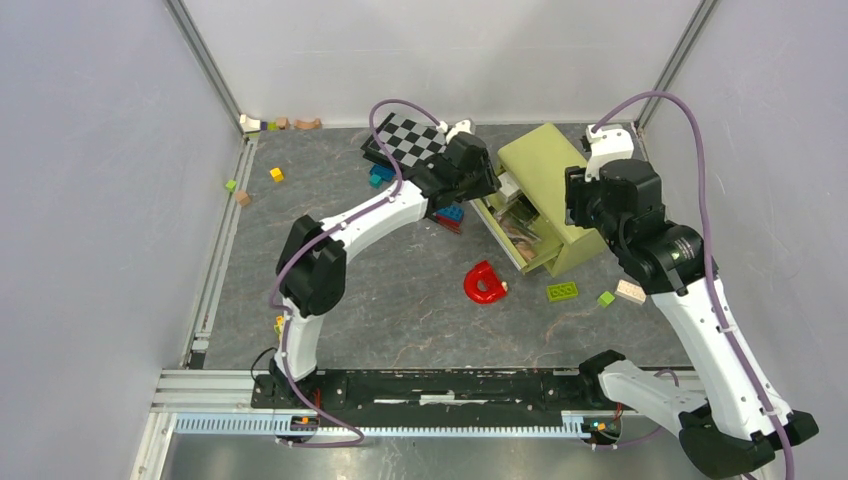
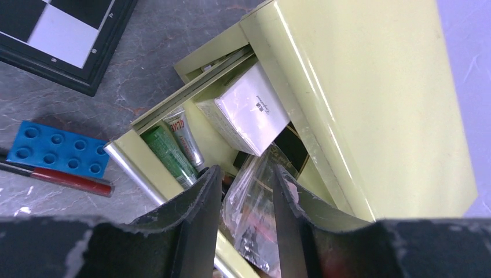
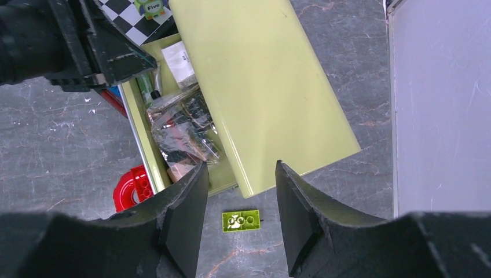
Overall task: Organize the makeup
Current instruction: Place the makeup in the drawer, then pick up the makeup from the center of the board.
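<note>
A yellow-green drawer box [image 1: 545, 170] lies at the back right, its drawer [image 1: 520, 240] pulled out toward the left arm. Makeup fills the drawer: a white carton [image 2: 252, 110], a green tube [image 2: 168, 152], a silver tube [image 2: 186, 139] and a clear plastic bag [image 2: 260, 197] of small cosmetics. My left gripper [image 2: 248, 179] hovers right over the drawer, jaws apart, the bag lying below the gap. My right gripper [image 3: 240, 174] hangs open above the box's near corner, with the crinkled bags [image 3: 182, 127] in view.
A chessboard [image 1: 405, 140] sits behind the left gripper. A blue brick [image 2: 55, 147] and a red pen [image 2: 69, 179] lie beside the drawer. A red horseshoe piece [image 1: 485, 283], a green brick [image 3: 241, 220] and small bricks [image 1: 620, 293] lie in front. Loose bricks [image 1: 275, 174] dot the left.
</note>
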Robot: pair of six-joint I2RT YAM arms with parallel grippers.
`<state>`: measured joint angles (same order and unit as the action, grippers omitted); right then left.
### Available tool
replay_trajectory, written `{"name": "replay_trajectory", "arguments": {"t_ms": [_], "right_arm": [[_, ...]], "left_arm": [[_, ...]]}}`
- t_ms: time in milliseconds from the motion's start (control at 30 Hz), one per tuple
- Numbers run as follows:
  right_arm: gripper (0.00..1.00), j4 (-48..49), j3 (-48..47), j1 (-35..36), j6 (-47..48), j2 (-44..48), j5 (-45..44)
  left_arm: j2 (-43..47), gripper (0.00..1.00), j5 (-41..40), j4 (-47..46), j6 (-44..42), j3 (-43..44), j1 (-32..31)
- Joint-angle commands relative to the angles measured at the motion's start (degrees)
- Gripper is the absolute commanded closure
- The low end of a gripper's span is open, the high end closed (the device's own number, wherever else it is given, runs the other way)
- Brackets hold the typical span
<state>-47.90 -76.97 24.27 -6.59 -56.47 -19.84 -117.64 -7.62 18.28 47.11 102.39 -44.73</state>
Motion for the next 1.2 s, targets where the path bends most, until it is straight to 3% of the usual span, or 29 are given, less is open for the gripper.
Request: {"name": "replay_trajectory", "arguments": {"t_ms": [0,300,500,1167], "right_arm": [[0.47,1.65,0.94,0.11,0.34,-0.16,-1.26],[0.47,2.24,1.56,0.09,0.59,-0.38,-1.14],[0.47,3.07,2.69,0.11,0.59,-0.30,-1.00],[0.47,3.31,4.11,0.15,1.45,-0.16,-1.66]], "left_arm": [[9.56,0.55,-3.12,-1.48,-4.11,-2.28,0.81],[19.37,0.53,-2.64,-4.05,-3.39,-18.38,6.53],[19.82,0.54,-0.90,-7.46,2.29,-27.56,11.64],[3.00,0.55,2.55,-8.97,9.93,-24.94,13.70]]}}
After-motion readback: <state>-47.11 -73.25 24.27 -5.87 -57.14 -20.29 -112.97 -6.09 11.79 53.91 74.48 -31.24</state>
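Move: The red pen with the black cap lies about 10 cm to the left of the left hand, roughly level with it fore and aft and some 17 cm below. The blue block stands about 3 cm beyond the pen and 1 cm to its right; the open drawer's middle is 5 cm right of the left hand, 2 cm back and 12 cm below. From the right hand the pen lies about 13 cm ahead, 29 cm left and 32 cm down. The left hand, already empty and half open, lifts some 5 cm up out of the drawer area while swinging left, clears the drawer front and travels on about 15 cm leftward before dropping steeply, nearly 20 cm from its highest point, towards the black-capped end of the red pen beside the blue block. On the way the wrist turns roughly 15 degrees counter-clockwise and tips the fingers down by about as much, the fingers staying half open and not yet on the pen, while the empty right hand only sinks a little, still high near the cabinet. ##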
